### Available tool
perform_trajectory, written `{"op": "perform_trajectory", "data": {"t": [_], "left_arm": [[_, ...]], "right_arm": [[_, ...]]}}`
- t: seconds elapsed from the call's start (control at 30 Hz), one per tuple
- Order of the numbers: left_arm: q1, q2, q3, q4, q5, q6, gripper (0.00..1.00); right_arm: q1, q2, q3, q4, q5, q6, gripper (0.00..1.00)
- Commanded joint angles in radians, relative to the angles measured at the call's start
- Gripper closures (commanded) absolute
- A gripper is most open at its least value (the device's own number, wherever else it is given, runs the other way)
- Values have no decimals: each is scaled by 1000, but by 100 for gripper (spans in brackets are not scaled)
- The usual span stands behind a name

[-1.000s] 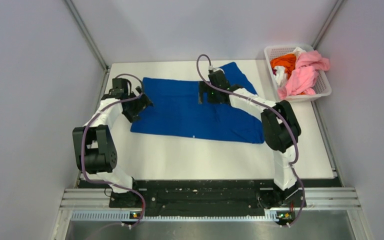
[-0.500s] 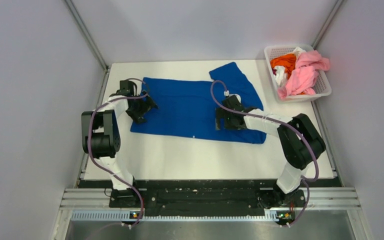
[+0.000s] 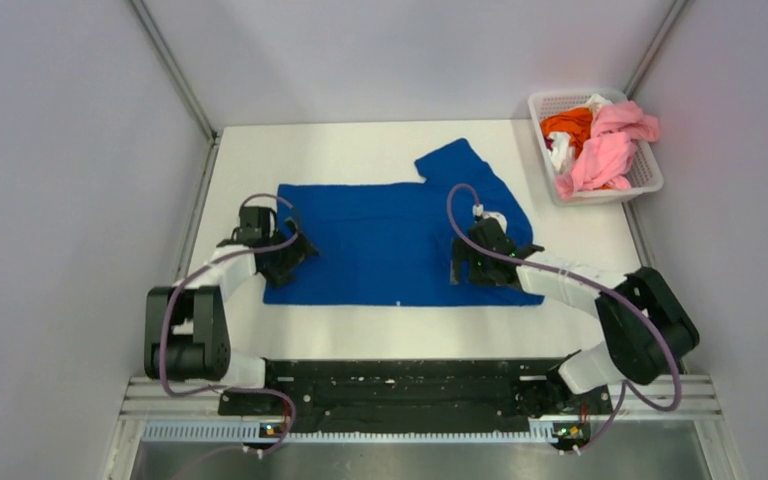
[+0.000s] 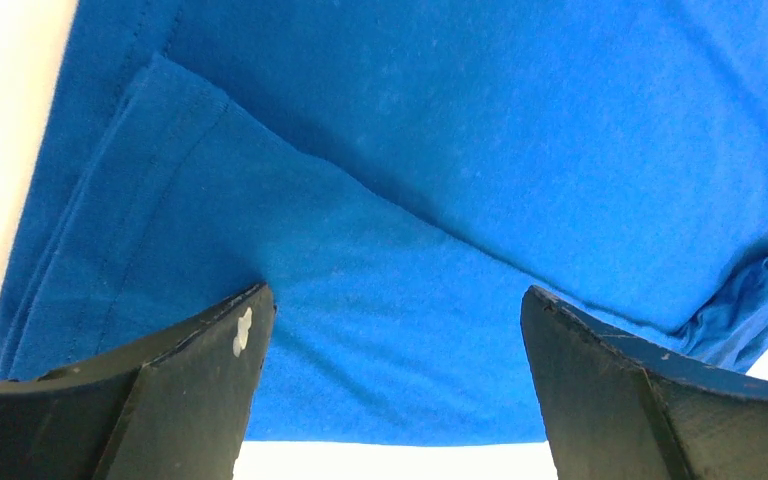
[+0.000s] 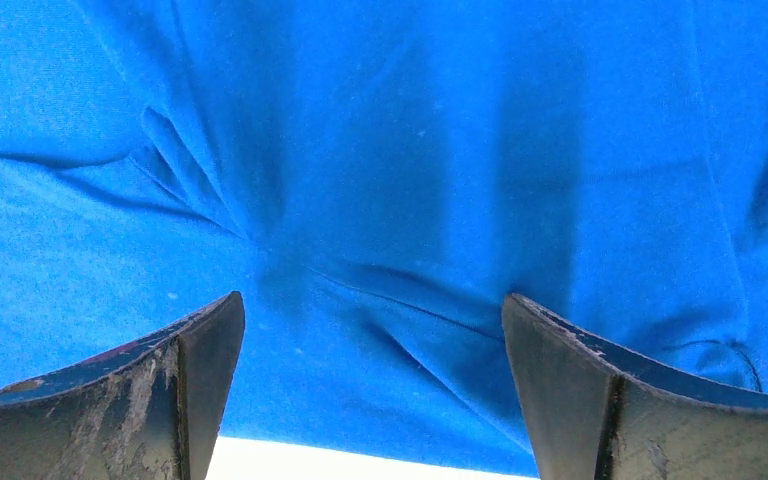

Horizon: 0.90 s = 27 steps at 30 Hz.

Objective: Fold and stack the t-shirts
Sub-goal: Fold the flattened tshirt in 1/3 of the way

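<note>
A royal blue t-shirt (image 3: 380, 240) lies spread flat on the white table (image 3: 350, 330), one sleeve sticking out toward the back right. My left gripper (image 3: 285, 255) is open and pressed down on the shirt's near left edge; the cloth (image 4: 430, 190) fills the gap between its fingers (image 4: 200, 370). My right gripper (image 3: 470, 262) is open too, low over the shirt's near right part, with wrinkled blue cloth (image 5: 380, 200) between its fingers (image 5: 570, 380). More t-shirts, pink (image 3: 605, 150), orange (image 3: 567, 124) and white (image 3: 561, 150), are piled in the basket.
A white plastic lattice basket (image 3: 650, 175) stands at the back right corner of the table. Pale walls close in on both sides and behind. A black rail (image 3: 400, 385) holding the arm bases runs along the near edge.
Both arms have pulled back toward the near edge, and the blue shirt has slid nearer with them. The right gripper moved from the shirt's far middle to its near right part. Both stayed open.
</note>
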Motion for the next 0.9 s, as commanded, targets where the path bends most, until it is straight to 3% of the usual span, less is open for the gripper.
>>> {"op": "perform_trajectory", "data": {"t": [0.0,0.3,0.57,0.87], "left_arm": [[-18,-129,-197,-158,-84,-59,1],[-80,-424,-368,-202,-118,-141,1],[-81,-455,-368,-205,-113,-132,1],[-81,-480,-320,-211,-119,-111,1]], "right_arm": [[2,-105,-82,-68,-3,36,1],[21,-330,-219,-121,-54,115,1],[35,-526,-303,-180,-93,203,1],[36,-598,-310,-240,-67,220,1]]}}
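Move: Both open grippers already rest on the flattened blue t-shirt, with the table's near edge, towards which they draw it, about 25 cm back from the left hand and 22 cm back from the right. The shirt's near hem lies some 10 cm behind the left hand and 7 cm behind the right. The shirt's left side is about 8 cm left of the left hand and level with it; its right side is roughly 17 cm right of the right hand, also level. Still bearing down on the cloth with wide-open fingertips, both hands drag the t-shirt straight back towards the table's near edge, each by nearly 10 cm. The left covers most of that early, then barely creeps. The right travels more evenly, veering about 3 cm to its right while it rises a centimetre and rolls some 10 degrees, left side up. ##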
